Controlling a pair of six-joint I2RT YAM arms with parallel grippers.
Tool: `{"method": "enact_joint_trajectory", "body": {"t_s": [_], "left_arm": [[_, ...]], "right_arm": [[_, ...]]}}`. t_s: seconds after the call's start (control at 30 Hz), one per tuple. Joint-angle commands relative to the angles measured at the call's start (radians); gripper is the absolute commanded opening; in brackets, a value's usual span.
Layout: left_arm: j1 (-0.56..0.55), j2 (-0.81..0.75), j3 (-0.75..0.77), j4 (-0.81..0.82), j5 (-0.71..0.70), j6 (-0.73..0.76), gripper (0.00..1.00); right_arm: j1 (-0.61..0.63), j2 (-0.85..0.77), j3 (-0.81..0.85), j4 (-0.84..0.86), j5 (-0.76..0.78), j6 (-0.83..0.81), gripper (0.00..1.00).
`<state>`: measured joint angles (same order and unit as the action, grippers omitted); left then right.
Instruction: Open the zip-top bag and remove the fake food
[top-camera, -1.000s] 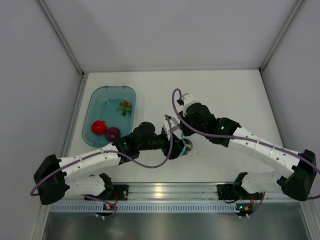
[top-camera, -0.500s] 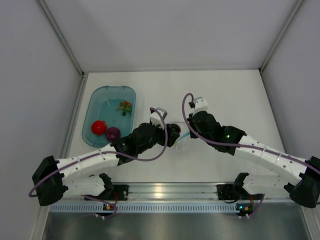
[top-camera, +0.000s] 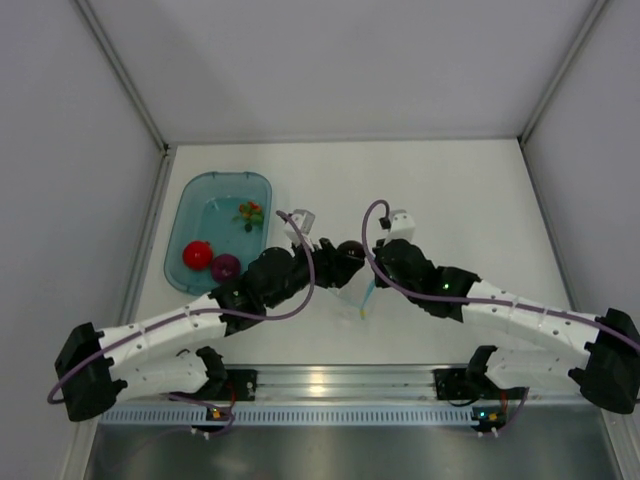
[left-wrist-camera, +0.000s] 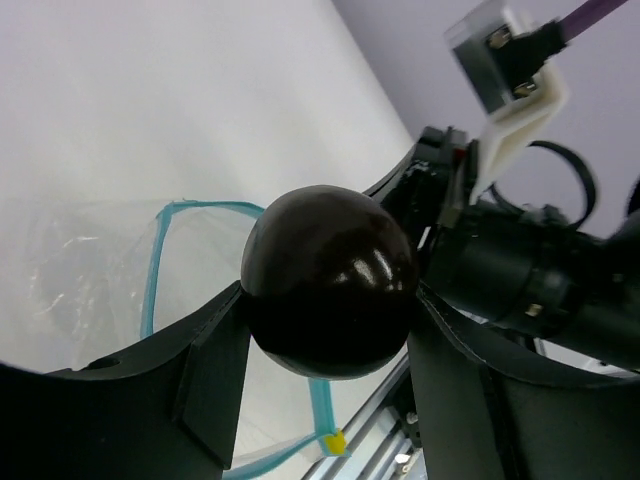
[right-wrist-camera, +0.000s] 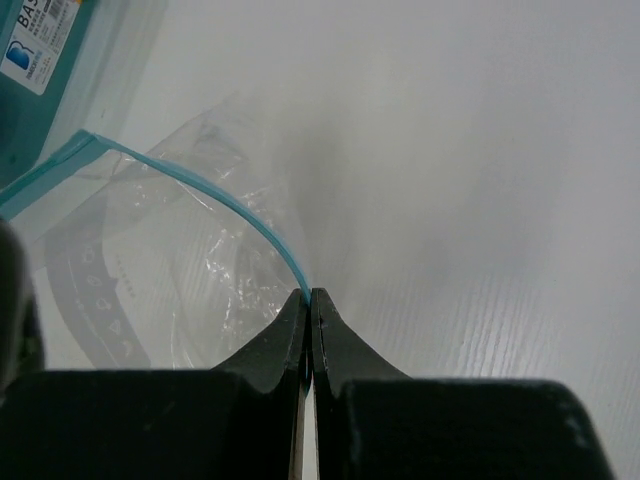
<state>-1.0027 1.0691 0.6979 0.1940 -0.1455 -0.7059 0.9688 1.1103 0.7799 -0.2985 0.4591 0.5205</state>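
Observation:
A glossy dark purple-black fake food ball sits squeezed between the jaws of my left gripper, and it also shows from above. The clear zip-top bag lies just below and to the right of it, its mouth open. My right gripper is shut on the bag's light blue zip strip, holding that edge up. A red ball, a purple piece and a green-orange bit lie in the teal tub.
The teal tub stands at the left of the white table, close to my left forearm. Its corner with a label shows in the right wrist view. Grey walls close in the sides and back. A metal rail runs along the near edge.
My left gripper has pulled back up and left from the bag with the dark ball in it. My right arm has shifted nearer, still pinching the zip strip.

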Motion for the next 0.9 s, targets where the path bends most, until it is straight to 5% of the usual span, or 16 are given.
{"method": "enact_joint_trajectory", "body": {"t_s": [0.0, 0.2, 0.47, 0.87], "left_arm": [[0.001, -0.086, -0.043, 0.136, 0.009, -0.073, 0.00], [0.006, -0.234, -0.083, 0.101, -0.144, -0.069, 0.00], [0.073, -0.301, 0.126, -0.465, -0.712, -0.009, 0.00], [0.659, 0.057, 0.298, -0.593, -0.376, 0.068, 0.00]], "right_arm": [[0.008, -0.014, -0.005, 0.105, 0.029, 0.045, 0.00], [-0.065, 0.000, 0.016, 0.026, 0.030, 0.091, 0.00], [-0.120, -0.116, 0.013, -0.056, 0.041, 0.066, 0.00], [-0.176, -0.194, 0.093, -0.168, 0.070, -0.051, 0.00]]}}
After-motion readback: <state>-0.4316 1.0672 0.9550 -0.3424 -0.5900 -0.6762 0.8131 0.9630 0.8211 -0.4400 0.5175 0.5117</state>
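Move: The teal tray is the goal for the dark round food already held in the left fingers: its middle lies about 30 cm to the left, 18 cm ahead and 20 cm below that hand. In it, the red fruit sits about 36 cm left and 13 ahead, the purple fruit 29 left and 10 ahead, the berries 23 left and 23 ahead. The right hand still pinches the rim of the bag, whose middle hangs about 5 cm left, 2 back and 5 below it. Swinging left and forward in an arc, the left hand carries the dark food away from the bag to above the tray, some 25 cm left and 13 forward, rising about 6 cm on the way and sinking again late, while turning about 55 degrees counter-clockwise; its grip stays closed on the food. The right hand keeps its pinch on the bag rim and draws it about 7 cm right and some 4 cm up. ##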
